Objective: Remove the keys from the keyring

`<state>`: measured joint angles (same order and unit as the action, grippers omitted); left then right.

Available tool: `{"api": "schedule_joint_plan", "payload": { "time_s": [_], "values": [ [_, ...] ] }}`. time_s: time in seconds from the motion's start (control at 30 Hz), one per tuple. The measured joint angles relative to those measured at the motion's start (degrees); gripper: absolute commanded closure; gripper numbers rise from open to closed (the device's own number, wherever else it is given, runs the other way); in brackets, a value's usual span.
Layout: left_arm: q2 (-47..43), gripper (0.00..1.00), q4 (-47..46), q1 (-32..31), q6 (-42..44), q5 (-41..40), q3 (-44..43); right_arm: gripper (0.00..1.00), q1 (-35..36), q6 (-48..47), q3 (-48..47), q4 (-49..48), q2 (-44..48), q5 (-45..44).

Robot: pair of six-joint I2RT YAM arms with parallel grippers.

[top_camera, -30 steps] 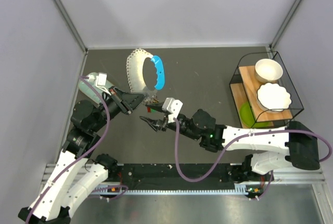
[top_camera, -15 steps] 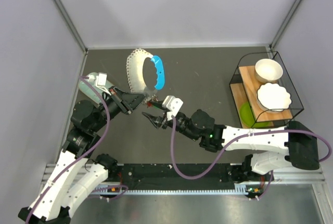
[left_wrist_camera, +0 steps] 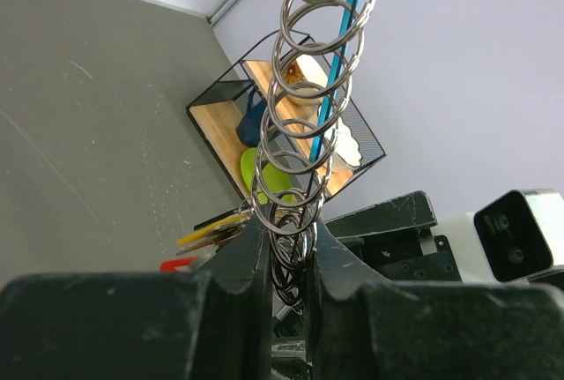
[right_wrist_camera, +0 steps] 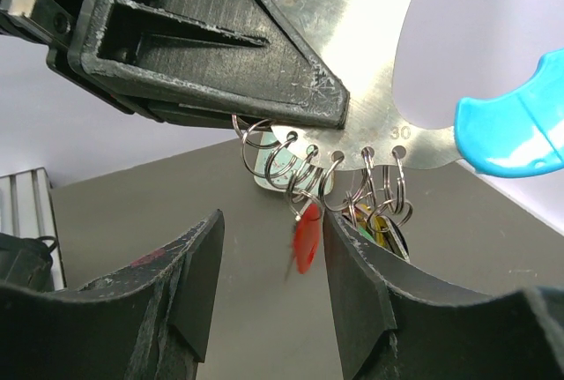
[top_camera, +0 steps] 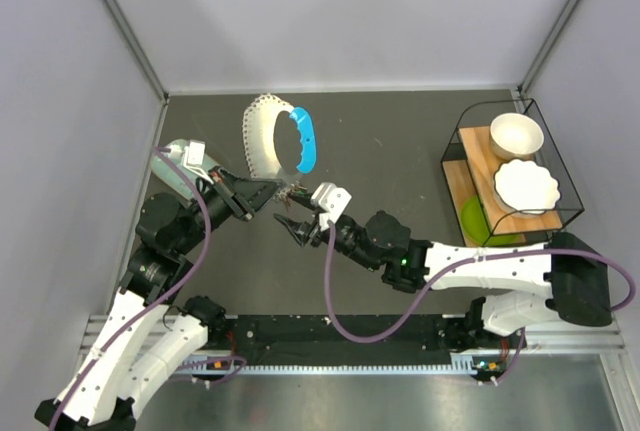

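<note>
The keyring is a pale fan-shaped plate (top_camera: 265, 136) with a blue loop (top_camera: 304, 139), held up off the table. My left gripper (top_camera: 272, 194) is shut on its lower ringed edge; the left wrist view shows the row of split rings (left_wrist_camera: 308, 89) pinched between the jaws (left_wrist_camera: 289, 232). My right gripper (top_camera: 296, 225) is open just below the plate. In the right wrist view a red key (right_wrist_camera: 306, 239) hangs, blurred, between the open fingers, close to the right finger (right_wrist_camera: 370, 292). Several more keys (right_wrist_camera: 383, 226), green and yellow among them, hang beside it under the plate (right_wrist_camera: 352, 10).
A black wire rack (top_camera: 510, 171) with two white bowls, wooden shelves and a green plate stands at the right. A mint-green flat box (right_wrist_camera: 264, 177) lies on the dark table (top_camera: 400, 141) behind the rings. Grey walls close in the left, back and right.
My right gripper has moved a little up and left, closer under the keyring, so the red key is now between its fingers. The left gripper has held still.
</note>
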<state>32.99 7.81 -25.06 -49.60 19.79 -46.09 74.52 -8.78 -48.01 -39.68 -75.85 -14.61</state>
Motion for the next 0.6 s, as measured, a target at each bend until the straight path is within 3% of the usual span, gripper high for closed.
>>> {"api": "schedule_joint_plan", "payload": {
  "time_s": [0.27,0.37,0.5,0.57,0.6],
  "values": [
    [0.0,1.00,0.0,0.0,0.0,0.0,0.0,0.53,0.0,-0.7,0.0,-2.8,-3.5,-1.5],
    [0.0,1.00,0.0,0.0,-0.2,0.0,0.0,0.59,0.0,-1.3,0.0,-2.8,-4.8,-1.9],
    [-0.1,1.00,0.0,0.0,-0.2,0.0,0.0,0.90,0.0,-2.1,0.0,-3.3,-5.2,-2.8],
    [-0.2,1.00,0.0,0.0,-0.2,-0.1,0.0,1.00,0.0,-1.9,0.0,-3.9,-5.2,-3.5],
    [-0.3,1.00,0.0,0.0,-0.2,-0.3,0.0,1.00,0.0,-2.1,0.0,-4.0,-5.2,-3.8]
  ]
}}
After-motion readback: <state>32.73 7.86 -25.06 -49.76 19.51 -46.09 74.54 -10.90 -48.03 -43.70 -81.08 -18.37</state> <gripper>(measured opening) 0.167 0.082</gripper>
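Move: The red key hangs just off the open right fingertips, some 2 cm ahead, 2 cm left and 2 cm below the hand. The green key is about 2 cm farther ahead of it and 1 cm to its right; the row of rings on the metal blade sits 3 cm above the red key and 1 cm ahead of it. From the left hand, which grips the blade, the red key lies level fore and aft, about 2 cm right and 5 cm below. The red key is pinched by the right fingertips: the half-open hand sinks about 2.5 cm, easing forward 1.5 cm and about a centimetre left to bring its tips around the key, then shuts almost fully as the sinking stops. The left hand stays put, keeping its grip on the blade beside the rings. ##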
